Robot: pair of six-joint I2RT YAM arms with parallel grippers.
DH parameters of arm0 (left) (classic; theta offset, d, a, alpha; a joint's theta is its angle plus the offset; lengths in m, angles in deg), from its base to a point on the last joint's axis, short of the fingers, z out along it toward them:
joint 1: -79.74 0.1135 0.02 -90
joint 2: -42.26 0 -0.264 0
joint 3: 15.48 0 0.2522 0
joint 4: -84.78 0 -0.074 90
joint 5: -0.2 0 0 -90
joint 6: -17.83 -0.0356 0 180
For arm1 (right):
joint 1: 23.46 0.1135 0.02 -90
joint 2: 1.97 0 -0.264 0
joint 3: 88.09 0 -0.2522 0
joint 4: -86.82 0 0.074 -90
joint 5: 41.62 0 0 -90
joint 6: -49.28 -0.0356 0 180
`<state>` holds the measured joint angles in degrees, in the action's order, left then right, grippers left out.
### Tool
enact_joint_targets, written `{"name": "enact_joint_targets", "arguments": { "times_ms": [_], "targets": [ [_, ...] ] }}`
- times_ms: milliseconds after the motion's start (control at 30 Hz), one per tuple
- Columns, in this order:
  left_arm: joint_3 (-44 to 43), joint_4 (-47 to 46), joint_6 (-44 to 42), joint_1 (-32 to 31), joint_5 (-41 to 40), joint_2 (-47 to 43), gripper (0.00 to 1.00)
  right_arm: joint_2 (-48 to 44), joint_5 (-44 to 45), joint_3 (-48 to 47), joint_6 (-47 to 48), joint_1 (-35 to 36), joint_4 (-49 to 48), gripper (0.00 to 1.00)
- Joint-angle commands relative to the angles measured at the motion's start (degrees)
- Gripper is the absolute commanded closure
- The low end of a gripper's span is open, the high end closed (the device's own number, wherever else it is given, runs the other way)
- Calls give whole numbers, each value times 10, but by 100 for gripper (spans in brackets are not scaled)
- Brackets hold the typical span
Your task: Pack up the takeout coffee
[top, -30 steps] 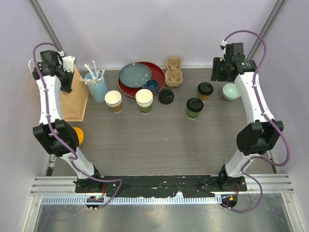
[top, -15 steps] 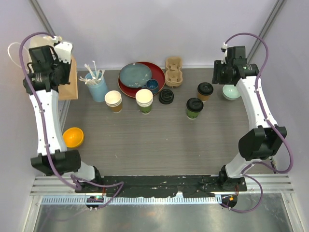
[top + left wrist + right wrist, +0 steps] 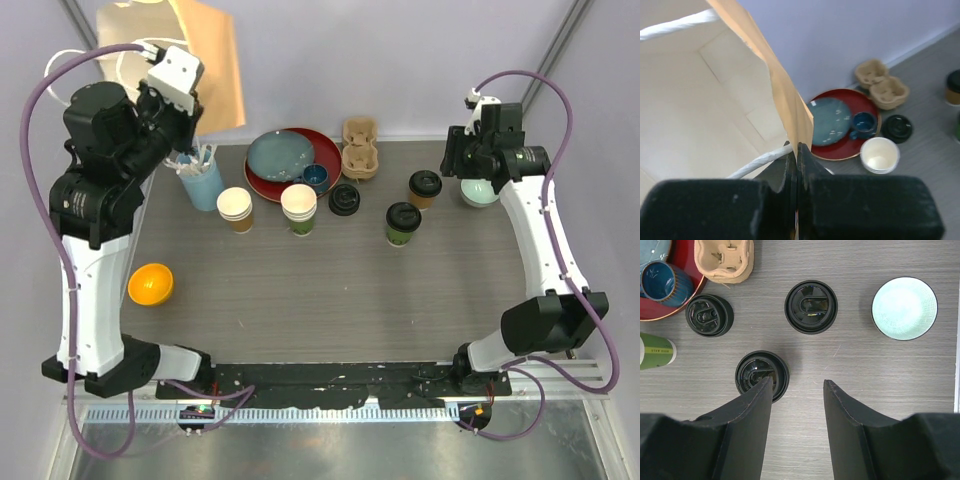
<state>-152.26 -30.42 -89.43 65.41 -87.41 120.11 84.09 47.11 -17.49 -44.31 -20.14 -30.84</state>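
My left gripper [image 3: 178,82] is raised high at the back left, shut on the top edge of a brown paper bag [image 3: 208,58] that hangs open. In the left wrist view the closed gripper [image 3: 797,150] pinches the bag's rim [image 3: 782,90] beside a white rope handle [image 3: 755,162]. The green-sided cup [image 3: 403,223] and the brown-sided cup [image 3: 424,188] stand on the table, each capped with a black lid. My right gripper [image 3: 797,382] hovers open above the table, with the green cup's lid [image 3: 762,376] under its left finger and the brown cup's lid [image 3: 811,306] farther ahead.
Loose black lids [image 3: 344,199] sit by a cardboard cup carrier [image 3: 360,148]. Two stacks of nested cups [image 3: 236,208] [image 3: 299,208] stand mid-table. A red plate [image 3: 325,150] holds a teal plate and a blue cup. There is also a stirrer cup [image 3: 200,178], an orange bowl [image 3: 150,284] and a pale bowl [image 3: 478,188].
The left gripper closed on the bag, which stood upright at the back left, and lifted it high off the table. The right arm shifted slightly to the right.
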Motion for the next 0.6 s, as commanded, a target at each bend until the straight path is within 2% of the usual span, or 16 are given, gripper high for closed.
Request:
{"name": "enact_joint_targets", "arguments": {
  "times_ms": [0,33,67,100,167,233,333,467,567],
  "targets": [
    [-67,91,22,-95,71,7,100,-39,-11,7,-5,2,-30,49],
    [-77,113,14,-120,87,10,100,-42,-11,11,-5,2,-31,49],
    [-78,136,-14,-180,120,9,100,-44,-12,12,-5,2,-32,50],
    [-75,181,-29,-212,132,6,100,-46,-13,12,-5,2,-34,50],
    [-43,210,-48,-288,172,-9,100,-48,-11,13,-4,3,-34,50],
    [2,245,-72,-296,234,-22,100,-49,-7,16,-4,2,-34,49],
    [63,276,-96,-320,284,-35,100,-49,-2,19,-2,2,-34,49],
    [124,317,-143,-383,272,-41,100,-47,3,19,0,2,-32,50],
    [175,318,-160,-404,228,-45,100,-41,8,19,1,2,-30,50]
  ]
}}
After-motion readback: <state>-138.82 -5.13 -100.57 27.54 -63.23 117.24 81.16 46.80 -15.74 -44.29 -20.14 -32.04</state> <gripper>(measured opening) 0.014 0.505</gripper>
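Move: The left hand, high up, holds the paper bag by its rim; the clear middle of the table it is heading for lies about 18 cm back, 28 cm to the right and some 52 cm below. Of the things standing about 45-50 cm below, the green cup stack is 3 cm ahead and 12 cm right, the black lids 11 cm ahead and 24 cm right, the lidded green cup 2 cm ahead and 39 cm right. From the right hand that clear spot is some 25 cm back, 17 cm left. Still pinching the paper bag's rim in shut fingers, the left hand sweeps it back and to the right, about 20 cm each way, towards the clear middle of the table. It starts out nearly level, then sinks some 15 cm in all, while the wrist swings roughly 65 degrees clockwise and tips downward, bringing the bag round to the hand's right. ##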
